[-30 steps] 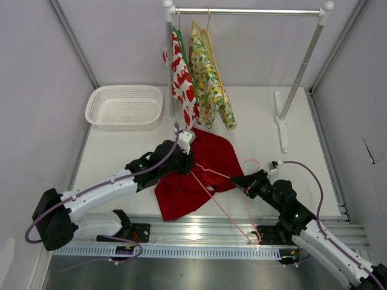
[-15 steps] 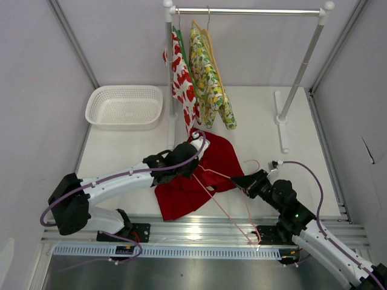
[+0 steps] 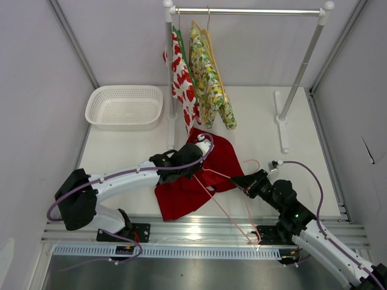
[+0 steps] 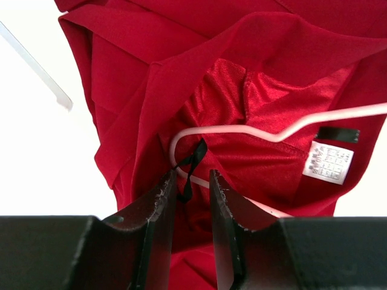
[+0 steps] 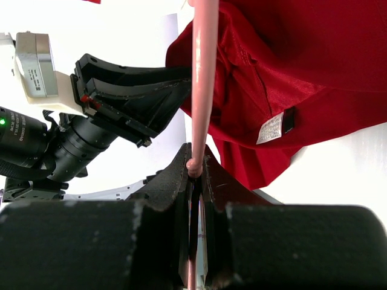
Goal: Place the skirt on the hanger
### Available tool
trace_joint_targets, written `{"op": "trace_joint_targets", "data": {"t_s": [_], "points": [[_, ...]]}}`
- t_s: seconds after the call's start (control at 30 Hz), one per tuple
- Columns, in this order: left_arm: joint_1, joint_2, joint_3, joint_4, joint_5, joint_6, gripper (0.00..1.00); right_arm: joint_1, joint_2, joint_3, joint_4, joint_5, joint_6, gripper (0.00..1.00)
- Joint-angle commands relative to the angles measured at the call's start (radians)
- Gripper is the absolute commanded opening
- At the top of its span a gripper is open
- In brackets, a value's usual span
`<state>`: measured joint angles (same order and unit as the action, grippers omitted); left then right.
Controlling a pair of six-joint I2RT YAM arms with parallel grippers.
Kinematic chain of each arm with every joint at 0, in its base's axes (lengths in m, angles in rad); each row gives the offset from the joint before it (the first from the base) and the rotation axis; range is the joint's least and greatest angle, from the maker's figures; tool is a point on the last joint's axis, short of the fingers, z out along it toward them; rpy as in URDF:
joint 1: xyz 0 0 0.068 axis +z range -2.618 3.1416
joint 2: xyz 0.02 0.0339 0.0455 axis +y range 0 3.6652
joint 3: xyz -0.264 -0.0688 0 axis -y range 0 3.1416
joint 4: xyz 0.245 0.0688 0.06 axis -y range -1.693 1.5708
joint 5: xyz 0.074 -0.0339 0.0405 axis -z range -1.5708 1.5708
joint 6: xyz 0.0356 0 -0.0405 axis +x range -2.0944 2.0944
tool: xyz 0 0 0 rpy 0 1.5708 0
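The red skirt (image 3: 221, 158) lies crumpled on the white table in front of the arms. The pink hanger (image 3: 227, 209) lies across it, with one rounded end tucked inside the waistband (image 4: 242, 128). A thin black ribbon loop (image 4: 190, 163) of the skirt is hooked over that end. My left gripper (image 3: 192, 162) hangs over the skirt's upper part, its fingers (image 4: 192, 178) a little apart on either side of the loop, clamping nothing. My right gripper (image 3: 238, 179) is shut on the hanger's wire (image 5: 204, 72) beside the skirt's right edge (image 5: 302, 72).
A white basket (image 3: 124, 106) sits at the back left. A clothes rack (image 3: 248, 11) at the back carries a fruit-print garment (image 3: 181, 78) and a yellow-green one (image 3: 208, 84); its foot (image 3: 281, 118) rests at the right. A metal rail (image 3: 199, 232) runs along the front.
My left arm has turned its gripper and lowered it a little over the skirt's upper middle. The right arm, hanger and skirt have stayed put.
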<state>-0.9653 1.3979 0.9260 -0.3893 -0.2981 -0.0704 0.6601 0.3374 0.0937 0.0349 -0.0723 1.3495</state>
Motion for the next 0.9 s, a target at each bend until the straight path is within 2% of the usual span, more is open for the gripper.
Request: {"op": "trace_joint_targets", "data": {"t_s": [0.0,0.27,0.43,0.67,0.87], "points": [[-0.009,0.018,0.056,0.003,-0.038,0.038,0.33,0.004,0.003,0.035,0.053,0.002,-0.012,0.0],[-0.01,0.047,0.071,-0.006,-0.047,0.052,0.32,0.004,0.005,0.034,0.054,0.0,-0.013,0.0],[-0.01,0.039,0.062,-0.002,-0.058,0.049,0.23,0.004,0.002,0.035,0.054,0.0,-0.015,0.0],[-0.01,0.009,0.053,0.018,-0.064,0.04,0.0,0.004,-0.006,0.049,0.026,0.011,-0.03,0.0],[-0.009,-0.014,0.037,0.039,-0.056,0.017,0.0,0.004,-0.02,0.063,-0.007,0.023,-0.044,0.0]]}}
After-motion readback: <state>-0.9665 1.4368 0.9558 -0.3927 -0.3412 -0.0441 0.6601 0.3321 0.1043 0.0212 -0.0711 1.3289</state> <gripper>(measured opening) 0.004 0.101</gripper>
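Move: The skirt's black loop lies almost between the left fingertips, about 1 cm ahead and 1 cm below the hand. The pink hanger's near end curls round the loop, some 2 cm ahead and 1 cm left of the hand; the white care label is about 7 cm back and 5 cm right, some 4 cm lower. From the right hand, the loop is about 4 cm ahead, 13 cm left and 3 cm lower. The left eases about 1 cm forward and shuts on the black loop; the right still holds the hanger. ##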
